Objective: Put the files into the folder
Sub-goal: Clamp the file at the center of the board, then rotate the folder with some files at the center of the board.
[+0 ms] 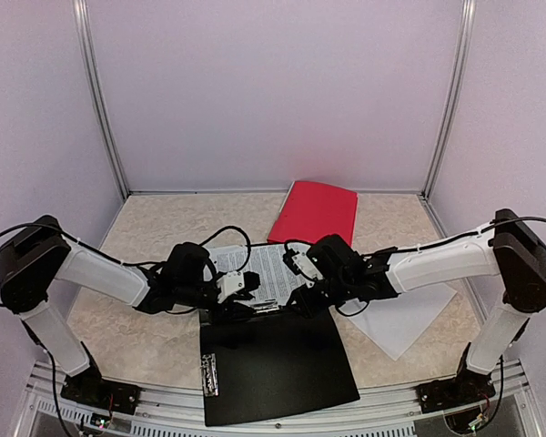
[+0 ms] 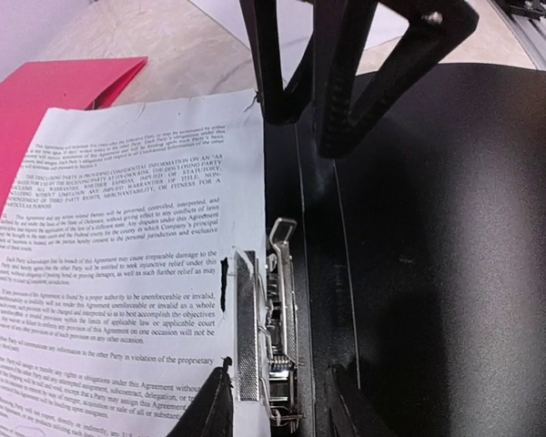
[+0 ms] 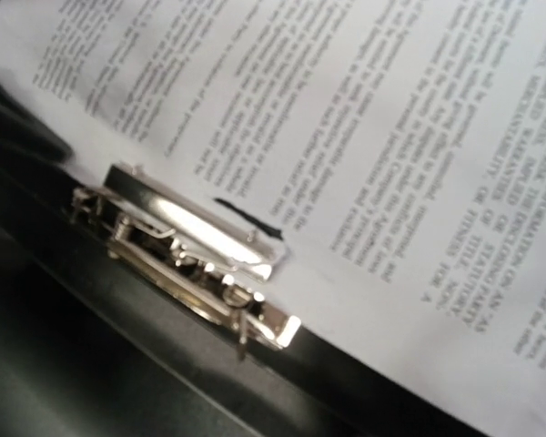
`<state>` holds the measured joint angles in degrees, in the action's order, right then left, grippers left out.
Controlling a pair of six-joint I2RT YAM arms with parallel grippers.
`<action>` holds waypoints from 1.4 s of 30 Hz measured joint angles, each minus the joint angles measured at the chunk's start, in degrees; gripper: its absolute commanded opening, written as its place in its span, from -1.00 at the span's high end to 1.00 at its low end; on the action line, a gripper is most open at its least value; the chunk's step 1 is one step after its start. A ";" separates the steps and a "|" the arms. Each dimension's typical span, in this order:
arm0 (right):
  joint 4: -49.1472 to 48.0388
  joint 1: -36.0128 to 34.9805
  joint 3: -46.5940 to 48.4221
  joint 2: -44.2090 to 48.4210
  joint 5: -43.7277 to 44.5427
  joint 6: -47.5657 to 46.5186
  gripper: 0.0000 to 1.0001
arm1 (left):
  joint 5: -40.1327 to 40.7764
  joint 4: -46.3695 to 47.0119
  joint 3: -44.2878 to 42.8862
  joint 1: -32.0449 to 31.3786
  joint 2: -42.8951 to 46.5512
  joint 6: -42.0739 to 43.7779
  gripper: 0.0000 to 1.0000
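A black folder (image 1: 278,369) lies open at the near edge. A printed sheet of the files (image 1: 271,266) lies on its far half, and the metal clip (image 2: 268,319) at the spine presses on that sheet's edge (image 2: 118,273). My left gripper (image 2: 278,410) is open, with a finger on either side of the clip's near end. My right gripper (image 2: 302,132) hovers open over the spine just beyond the clip. The right wrist view shows the clip (image 3: 187,255) and the sheet (image 3: 364,137) close up, but none of its own fingers. Another white sheet (image 1: 405,319) lies on the table to the right.
A red folder (image 1: 314,209) lies at the back of the table, beyond the printed sheet. Both arms meet over the middle of the table. Lilac walls with metal posts (image 1: 100,100) close in the back and sides.
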<state>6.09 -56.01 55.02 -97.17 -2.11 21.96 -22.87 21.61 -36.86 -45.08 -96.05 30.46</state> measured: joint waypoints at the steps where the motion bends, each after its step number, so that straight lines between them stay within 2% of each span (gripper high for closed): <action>1: -0.04 0.00 0.20 -0.46 -0.04 -0.07 0.27 | 0.00 0.02 0.00 0.00 0.46 0.00 0.29; 4: -0.66 0.11 0.63 -1.53 -0.31 -0.11 0.27 | -0.02 -0.09 0.02 0.00 1.99 -0.11 0.25; 5: -1.03 0.15 0.66 -1.77 -0.37 -0.11 0.27 | 0.02 -0.04 0.11 0.00 2.49 -0.33 0.11; 6: -1.31 0.15 0.68 -1.95 -0.42 -0.11 0.26 | 0.11 -0.04 0.39 0.00 3.06 -0.59 -0.54; 7: -1.44 0.15 0.74 -2.10 -0.46 -0.15 0.25 | 0.39 0.00 0.85 0.00 3.76 -0.96 -0.92; 8: -1.55 0.15 0.96 -2.38 -0.55 -0.28 0.25 | 0.72 -0.07 1.49 0.00 4.63 -1.42 -0.97; 14: -1.55 0.15 6.64 -7.61 -2.14 -2.21 0.24 | 4.81 -0.42 6.75 -0.09 12.31 -7.58 -0.97; 22: -1.36 0.15 9.11 -11.82 -4.55 -4.20 0.24 | 18.60 -4.44 10.75 -1.86 25.22 -21.44 -0.97; 26: -0.02 0.15 9.11 -11.69 -3.98 -4.74 0.20 | 26.29 -11.47 10.54 -1.97 31.15 -30.99 -0.97; 32: 4.07 0.20 7.23 -6.40 -0.11 -5.44 -0.01 | 34.86 -26.82 8.11 -2.16 37.09 -46.36 -0.98; 37: 7.74 1.22 5.97 -1.92 3.48 -4.22 -0.28 | 37.46 -37.59 3.17 -1.09 35.45 -59.65 -0.97; 39: 8.76 2.36 5.35 -1.51 3.98 -3.37 -0.39 | 37.55 -40.39 0.33 -0.61 31.63 -63.01 -0.97; 42: 10.82 3.72 3.80 -1.51 4.39 -2.23 -0.43 | 37.09 -42.75 -4.11 -0.07 23.56 -66.01 -0.97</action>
<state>16.91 -52.29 58.83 -98.67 2.28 19.73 14.22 -21.15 -40.97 -45.15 -72.49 -35.55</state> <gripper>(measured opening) 0.696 0.988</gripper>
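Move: The left hand hangs about 4 cm above the black folder's centre clip, whose middle lies some 3 cm to its right. The file's left edge is about 12 cm to its left and 8 cm ahead; the lower clip sits 17 cm back and 10 cm left. From the right hand, the centre clip is roughly 8 cm left, 1 cm ahead and 5 cm down; the file's middle is 9 cm left and 10 cm ahead. Lift the left gripper off the centre clip, open it wide and swing it about 14 cm left to the file's near-left corner, turning some 70 degrees counter-clockwise and tipping the fingers down before sinking the last few centimetres. Meanwhile ease the right gripper about 4 cm left and down towards the clip, then back up and right past its start, opening it further and sinking again at the end. ##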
